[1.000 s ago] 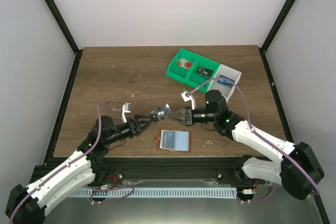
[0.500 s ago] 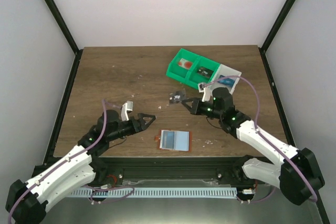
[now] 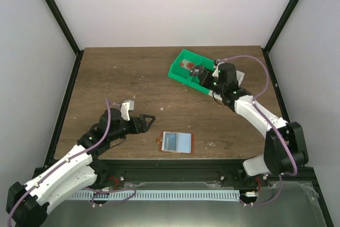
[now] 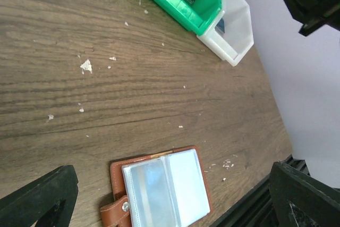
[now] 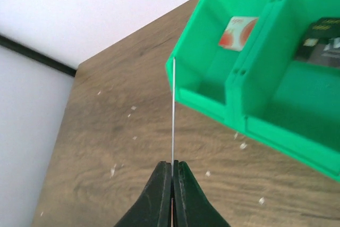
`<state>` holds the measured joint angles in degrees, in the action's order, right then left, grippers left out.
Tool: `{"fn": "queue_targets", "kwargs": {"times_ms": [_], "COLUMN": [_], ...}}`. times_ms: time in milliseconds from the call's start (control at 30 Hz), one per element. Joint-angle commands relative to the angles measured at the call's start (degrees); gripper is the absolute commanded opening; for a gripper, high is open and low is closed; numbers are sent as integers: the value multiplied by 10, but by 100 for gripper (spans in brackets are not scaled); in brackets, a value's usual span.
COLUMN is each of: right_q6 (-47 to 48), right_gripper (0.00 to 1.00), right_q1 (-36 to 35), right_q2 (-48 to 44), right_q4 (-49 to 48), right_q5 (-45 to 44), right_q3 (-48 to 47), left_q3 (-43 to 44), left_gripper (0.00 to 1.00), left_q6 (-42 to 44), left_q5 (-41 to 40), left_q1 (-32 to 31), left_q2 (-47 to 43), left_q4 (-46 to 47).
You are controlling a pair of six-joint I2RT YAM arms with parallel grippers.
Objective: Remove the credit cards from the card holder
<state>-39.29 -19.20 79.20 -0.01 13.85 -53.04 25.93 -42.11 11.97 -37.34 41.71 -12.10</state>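
The card holder (image 3: 176,142) (image 4: 159,190) lies open near the table's front edge, a reddish-brown cover with pale clear sleeves facing up. My left gripper (image 3: 147,119) (image 4: 171,174) hovers just left of it, open and empty, with the holder showing between its fingers (image 4: 37,200). Far across the table, my right gripper (image 3: 205,76) (image 5: 173,166) is shut on a credit card (image 3: 197,70), seen edge-on as a thin line (image 5: 173,115). The card hangs over the middle of the green tray (image 3: 179,74) (image 5: 234,104).
The green tray holds a red-and-white card (image 5: 237,31) in one compartment and a dark card (image 5: 324,41) in the one beside it. A white tray (image 4: 236,30) adjoins it on the right. Small pale crumbs dot the wooden tabletop (image 4: 85,66).
My right gripper has carried the card from the middle of the table back and right to the green tray. My left gripper has let go, opened wide and drawn back a little to the left.
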Motion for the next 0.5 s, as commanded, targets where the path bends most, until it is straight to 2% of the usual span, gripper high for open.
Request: {"fn": "queue_targets", "kwargs": {"times_ms": [0,467], "right_q6": [5,3], "right_gripper": [0,1], "right_q1": [32,46], "right_q2": [41,146], "right_q4": [11,56], "right_q5": [-47,-162], "right_q3": [-43,-134], "left_q3": [-2,-10], "left_gripper": [100,100], "left_q6": [26,9], "left_q5": [-14,-15], "left_q1": [5,7], "left_q2": [-21,-60], "left_q4": [3,-6]}}
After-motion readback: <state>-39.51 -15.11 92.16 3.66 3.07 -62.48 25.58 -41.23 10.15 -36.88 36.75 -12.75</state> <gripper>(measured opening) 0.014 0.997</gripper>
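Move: The right hand already holds the dark VIP card. The middle green compartment, with black cards in it, lies about 7 cm ahead of that hand, 5 cm to its right and some 17 cm below. At similar depth, the red-and-white card in the next compartment is roughly 11 cm ahead and 4 cm left, and the white compartment about 3 cm ahead and 16 cm right. From the left hand, the middle compartment is some 23 cm ahead and 24 cm right. Forward and to its right while sinking, the right arm carries the pinched VIP card about 9 cm towards the middle green compartment, slowing near the end and turning some 15 degrees clockwise. Its fingers stay shut on the card. The left hand, empty and wide open, rises by a centimetre or two. ##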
